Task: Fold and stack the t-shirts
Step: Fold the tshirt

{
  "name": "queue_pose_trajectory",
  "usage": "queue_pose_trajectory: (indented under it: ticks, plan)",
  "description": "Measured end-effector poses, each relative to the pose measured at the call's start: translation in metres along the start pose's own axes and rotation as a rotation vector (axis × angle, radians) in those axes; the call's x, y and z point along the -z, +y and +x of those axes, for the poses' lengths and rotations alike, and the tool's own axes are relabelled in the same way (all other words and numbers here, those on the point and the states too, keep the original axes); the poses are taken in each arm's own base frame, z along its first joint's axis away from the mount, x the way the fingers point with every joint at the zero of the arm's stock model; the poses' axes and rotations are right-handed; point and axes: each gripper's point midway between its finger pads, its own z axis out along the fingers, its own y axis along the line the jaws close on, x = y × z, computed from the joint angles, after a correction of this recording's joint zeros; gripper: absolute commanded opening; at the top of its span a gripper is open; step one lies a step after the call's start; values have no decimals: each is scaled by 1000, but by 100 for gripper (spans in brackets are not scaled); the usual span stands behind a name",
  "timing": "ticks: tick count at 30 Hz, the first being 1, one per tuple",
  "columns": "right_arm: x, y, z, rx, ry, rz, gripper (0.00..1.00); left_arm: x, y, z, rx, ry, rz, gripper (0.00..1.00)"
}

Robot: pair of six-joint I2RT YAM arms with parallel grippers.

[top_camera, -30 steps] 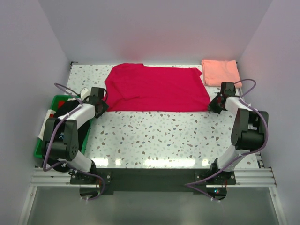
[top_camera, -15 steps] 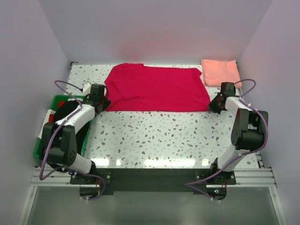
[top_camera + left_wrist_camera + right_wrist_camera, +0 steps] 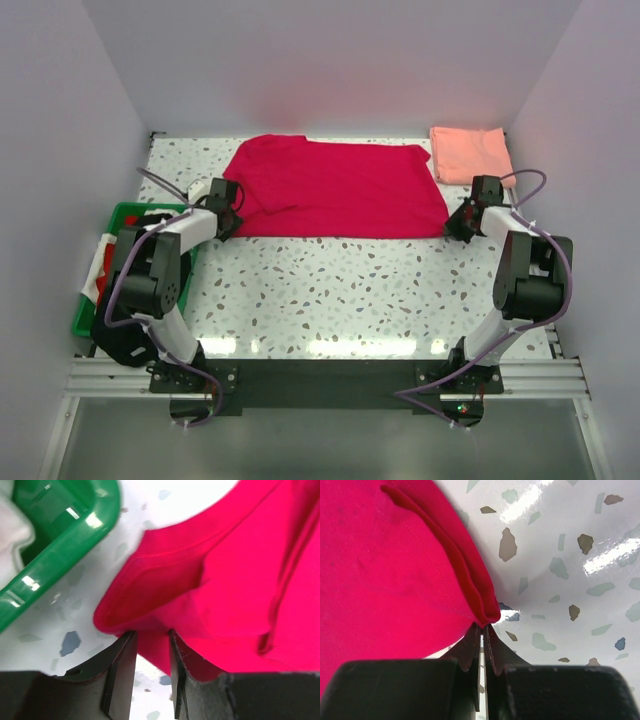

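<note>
The crimson t-shirt (image 3: 340, 190) lies spread flat across the far half of the table. My left gripper (image 3: 228, 215) is at its near-left corner. In the left wrist view the jaws (image 3: 152, 632) stand partly open, and the folded edge of the red cloth (image 3: 240, 580) lies across the gap at their tips. My right gripper (image 3: 458, 222) is at the shirt's near-right corner. In the right wrist view it (image 3: 483, 626) is shut on the bunched red hem (image 3: 485, 607). The salmon pink t-shirt (image 3: 470, 153) lies folded at the far right corner.
A green plastic crate (image 3: 125, 215) holding white and dark cloth stands on the table's left edge; its rim (image 3: 65, 550) is close beside my left gripper. White walls enclose the table on three sides. Speckled tabletop (image 3: 340, 290) lies between the shirt and the arm bases.
My left gripper shifted slightly rightwards at the shirt's near-left corner, and its jaws narrowed around the cloth edge. The right arm and both shirts stayed put.
</note>
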Motion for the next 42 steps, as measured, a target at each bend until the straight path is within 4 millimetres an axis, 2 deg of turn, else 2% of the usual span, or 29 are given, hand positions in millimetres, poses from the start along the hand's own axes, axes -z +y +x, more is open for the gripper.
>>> queue_pose_trajectory:
  ticks: [3, 9, 13, 17, 21, 24, 27, 30, 34, 38, 42]
  plan:
    - [0, -1, 1, -1, 2, 2, 0, -4, 12, 6, 5, 8, -55, 40]
    - [-2, -4, 6, -2, 15, 5, 0, -3, 23, 2, 30, -26, -101, 48]
    - [-2, -9, 11, -10, 32, 7, 0, 0, 40, 1, 24, -44, -154, 50]
    - [3, -13, 14, -22, 35, -2, 0, 4, 51, 2, 14, -49, -184, 55]
    - [12, -15, 14, -28, 27, -22, 0, 11, 65, 5, 2, -49, -211, 66]
    - [15, -16, 14, -30, 24, -30, 0, 17, 70, 8, 5, -49, -198, 69]
    - [17, -17, 16, -32, 28, -33, 0, 24, 69, 6, 7, -58, -159, 66]
    - [17, -17, 18, -30, 37, -40, 0, 31, 58, -2, 19, -82, -88, 60]
    - [16, -18, 20, -29, 42, -39, 0, 33, 43, -8, 32, -98, -16, 61]
    - [16, -17, 20, -29, 42, -42, 0, 28, 37, -9, 29, -104, 3, 64]
    - [16, -16, 21, -29, 44, -47, 0, 11, 37, -1, 11, -85, -21, 64]
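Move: The left hand hovers just over the red t-shirt's near left end, whose loose flap lies about 3 cm to its left, 1 cm back and 1 cm below; the green bin's middle is some 25 cm left and 10 cm back. The right hand already holds the t-shirt's near right corner between its fingertips, with the folded orange shirt roughly 21 cm ahead and 6 cm to the right, about 1 cm lower. With its pinch on the near right corner kept shut, the right hand drags that corner about 3 cm straight back towards the bases, dipping a centimetre on the way and levelling again before it stops and holds. Meanwhile the left hand slips back some 6 cm and left nearly 4 cm past the flap, low over the table, its fingers spreading from about a third to two thirds open, then lifts about 3 cm, comes forward again by half that retreat and sinks back to its starting height, the parted tips straddling the cloth's near left edge. ##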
